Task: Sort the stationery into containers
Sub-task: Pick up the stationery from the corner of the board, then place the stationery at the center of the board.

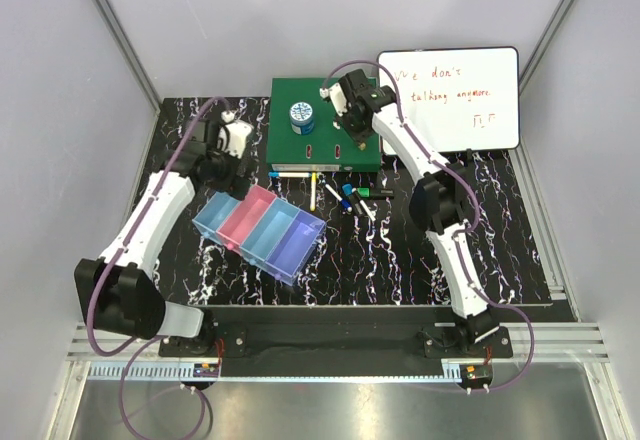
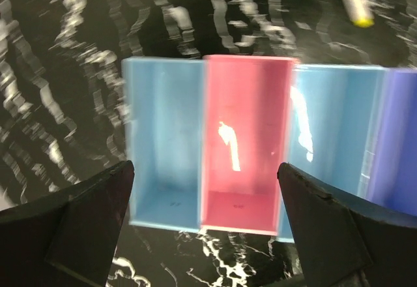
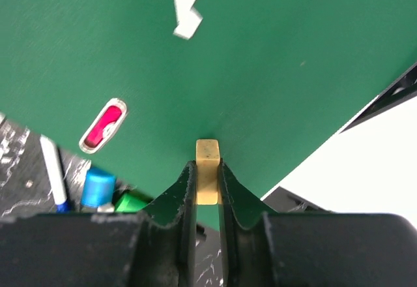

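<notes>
My right gripper [image 3: 208, 173] is shut on a small tan eraser-like block [image 3: 208, 150], held over the green binder [image 3: 260, 52]; in the top view this gripper [image 1: 350, 128] hangs above the binder's right part. A blue-and-white jar [image 1: 302, 117] stands on the binder. Markers and pens [image 1: 345, 195] lie scattered in front of the binder; a blue cap [image 3: 98, 186], a green cap [image 3: 130, 202] and a white pen [image 3: 52, 173] show below it. My left gripper [image 2: 205, 169] is open and empty above the joined bins [image 1: 260, 232], facing the pink one [image 2: 247, 189].
A whiteboard [image 1: 460, 100] with red writing lies at the back right, beside the binder [image 1: 325, 125]. A yellow-tipped pen [image 2: 355, 0] lies beyond the bins. The light blue bin [image 2: 163, 196] and the pink bin hold nothing.
</notes>
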You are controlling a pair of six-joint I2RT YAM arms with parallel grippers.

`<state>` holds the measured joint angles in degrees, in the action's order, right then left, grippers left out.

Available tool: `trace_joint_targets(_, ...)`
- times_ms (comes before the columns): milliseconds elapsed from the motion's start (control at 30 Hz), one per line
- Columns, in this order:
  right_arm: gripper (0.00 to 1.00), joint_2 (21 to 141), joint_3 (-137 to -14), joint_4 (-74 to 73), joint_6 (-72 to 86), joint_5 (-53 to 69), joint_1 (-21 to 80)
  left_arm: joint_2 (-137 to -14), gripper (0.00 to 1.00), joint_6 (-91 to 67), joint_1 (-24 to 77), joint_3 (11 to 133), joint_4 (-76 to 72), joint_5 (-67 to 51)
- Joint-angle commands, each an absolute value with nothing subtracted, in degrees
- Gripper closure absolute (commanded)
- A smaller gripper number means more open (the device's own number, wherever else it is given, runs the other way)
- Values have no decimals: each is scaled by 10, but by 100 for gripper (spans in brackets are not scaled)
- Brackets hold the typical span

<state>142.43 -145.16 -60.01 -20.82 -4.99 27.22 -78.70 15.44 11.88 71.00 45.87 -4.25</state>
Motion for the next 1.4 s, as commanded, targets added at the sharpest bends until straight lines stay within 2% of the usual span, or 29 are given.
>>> trace_joint_targets(0, 100, 1322, -1415, -606, -230, -33, 296, -771, 1, 127, 60, 701, 403, 14)
trace_joint_targets(300, 100, 1207, -1337, -664, -278, 46, 345, -781, 1, 125, 13, 693, 386, 9)
trace_joint_targets(600, 100, 1160, -1232, -692, -295, 95, 423, -771, 1, 136, 7, 740, 386, 23)
trace_joint_targets(1033, 100, 1134, -1082, -599, -308, 102, 516, -738, 1, 156, 7, 759, 388, 13)
trace_joint_targets(1167, 100, 1144, -1070, -577, -304, 95, 540, -734, 1, 156, 6, 753, 387, 8)
trace_joint_targets(1367, 100, 1179, -1115, -570, -315, 83, 543, -730, 1, 156, 7, 751, 385, 9)
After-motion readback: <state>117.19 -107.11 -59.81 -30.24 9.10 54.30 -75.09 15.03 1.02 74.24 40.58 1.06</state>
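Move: Behind and to the left of the right hand, which already grips the small tan block at the green board's near right corner, the purple compartment lies some 31 cm back, 19 cm left and 4 cm lower. Nearer the way, on the table, are the yellow marker, about 13 cm back and 15 cm left, and the blue-capped marker, 15 cm back and 3 cm left. From the left hand the purple compartment is roughly 10 cm back, 17 cm right and 10 cm down. Lifting the tan block off the board, the right hand swings about 27 cm back and 13 cm left towards the purple compartment, arching up some 10 cm midway and sinking again, while it turns roughly 40 degrees counter-clockwise and keeps its pinch. The open left hand clears away from the container, going left first, then up and a little forward. ##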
